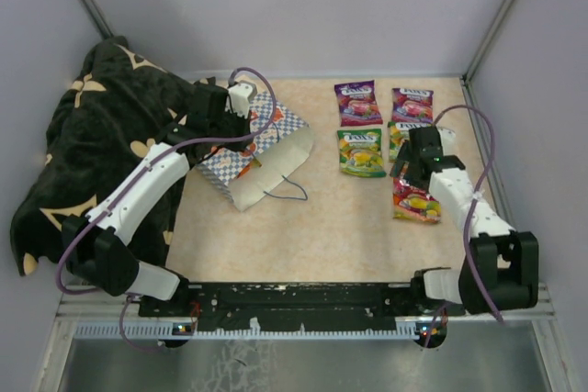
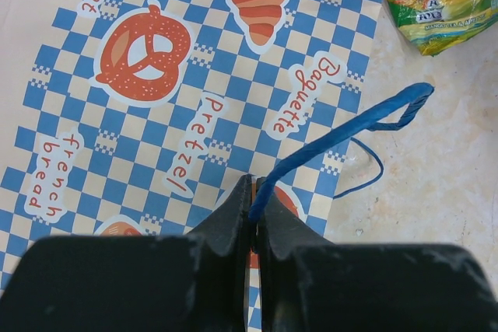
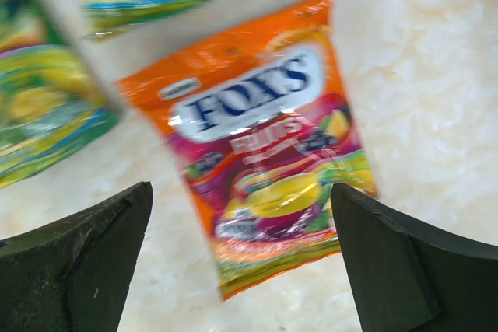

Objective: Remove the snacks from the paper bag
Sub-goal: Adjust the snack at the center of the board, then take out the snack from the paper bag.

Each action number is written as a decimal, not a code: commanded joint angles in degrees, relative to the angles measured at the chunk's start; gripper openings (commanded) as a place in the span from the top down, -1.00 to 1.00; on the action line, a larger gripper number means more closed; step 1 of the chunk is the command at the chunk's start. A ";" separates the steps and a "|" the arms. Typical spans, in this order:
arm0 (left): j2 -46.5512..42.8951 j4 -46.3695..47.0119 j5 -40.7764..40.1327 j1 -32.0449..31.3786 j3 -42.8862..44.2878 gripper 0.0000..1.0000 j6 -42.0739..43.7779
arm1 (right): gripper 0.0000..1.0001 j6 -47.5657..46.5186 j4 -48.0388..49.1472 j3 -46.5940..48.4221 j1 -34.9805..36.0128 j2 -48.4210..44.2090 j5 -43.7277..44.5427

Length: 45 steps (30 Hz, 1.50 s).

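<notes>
The paper bag (image 1: 262, 149) lies on its side on the tan table, its checkered side (image 2: 179, 91) up and its cream mouth toward the front. My left gripper (image 1: 241, 112) (image 2: 254, 188) is shut on the bag's blue cord handle (image 2: 342, 130). Two purple snacks (image 1: 356, 103) (image 1: 412, 104), a green one (image 1: 360, 152) and an orange one (image 1: 415, 201) lie on the table to the right. My right gripper (image 1: 413, 172) (image 3: 241, 196) hangs open just above the orange snack (image 3: 264, 145), which lies flat and free between the fingers. Whatever is inside the bag is hidden.
A black patterned blanket (image 1: 101, 135) is heaped at the back left, under my left arm. Another green packet (image 1: 397, 135) lies partly under my right wrist. Grey walls close in the back and both sides. The bag's second blue handle (image 1: 289, 192) trails on the table.
</notes>
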 commanded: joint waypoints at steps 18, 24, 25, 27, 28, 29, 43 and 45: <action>-5.34 6.33 3.65 0.83 -2.39 0.85 -1.85 | -0.58 31.06 51.39 0.90 36.15 13.04 -15.14; -6.71 7.16 3.71 0.76 -2.81 0.85 -2.56 | -0.45 38.18 60.84 5.15 39.87 22.63 -13.29; -6.78 7.17 3.69 0.76 -2.74 0.85 -2.55 | -0.43 39.10 61.54 6.10 40.52 24.35 -12.96; -6.98 7.17 3.58 0.79 -2.71 0.85 -2.66 | -0.40 41.37 62.73 8.12 41.60 28.18 -13.06; -6.99 7.24 3.55 0.76 -2.78 0.85 -2.68 | -0.35 42.71 63.60 9.03 42.10 30.06 -13.55; -7.06 7.30 3.42 0.78 -2.76 0.85 -2.75 | -0.30 44.03 64.60 9.86 42.47 32.01 -13.96; -7.26 6.90 3.25 0.96 -2.49 0.85 -3.01 | -0.16 51.36 62.49 21.54 46.03 47.92 -12.80; -7.20 6.78 3.70 0.98 -2.26 0.84 -3.01 | -0.15 52.34 61.87 23.35 46.32 49.91 -12.34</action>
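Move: The last snacks, an orange one among them, lie in the paper bag about 54 cm to my right hand's left, some 11 cm ahead and 5 cm lower; the bag's mouth is about 44 cm left, 8 cm ahead and 3 cm lower. Nearly beneath me, 1 cm ahead, 2 cm right and 7 cm down, is the orange pack; a green pack is 13 cm ahead, 16 cm left at table height. From my left hand the snacks are 18 cm below, 3 cm ahead, 2 cm left. I leave the orange pack and swing my right hand some 47 cm left, rising about 5 cm at first and then sinking as I ease forward into the bag's mouth. On the way I roll the hand roughly 60 degrees so the fingers aim forward-left into the bag, and narrow them to just over half open. My left hand keeps its pinch on the blue handle and lifts it nearly 4 cm. ##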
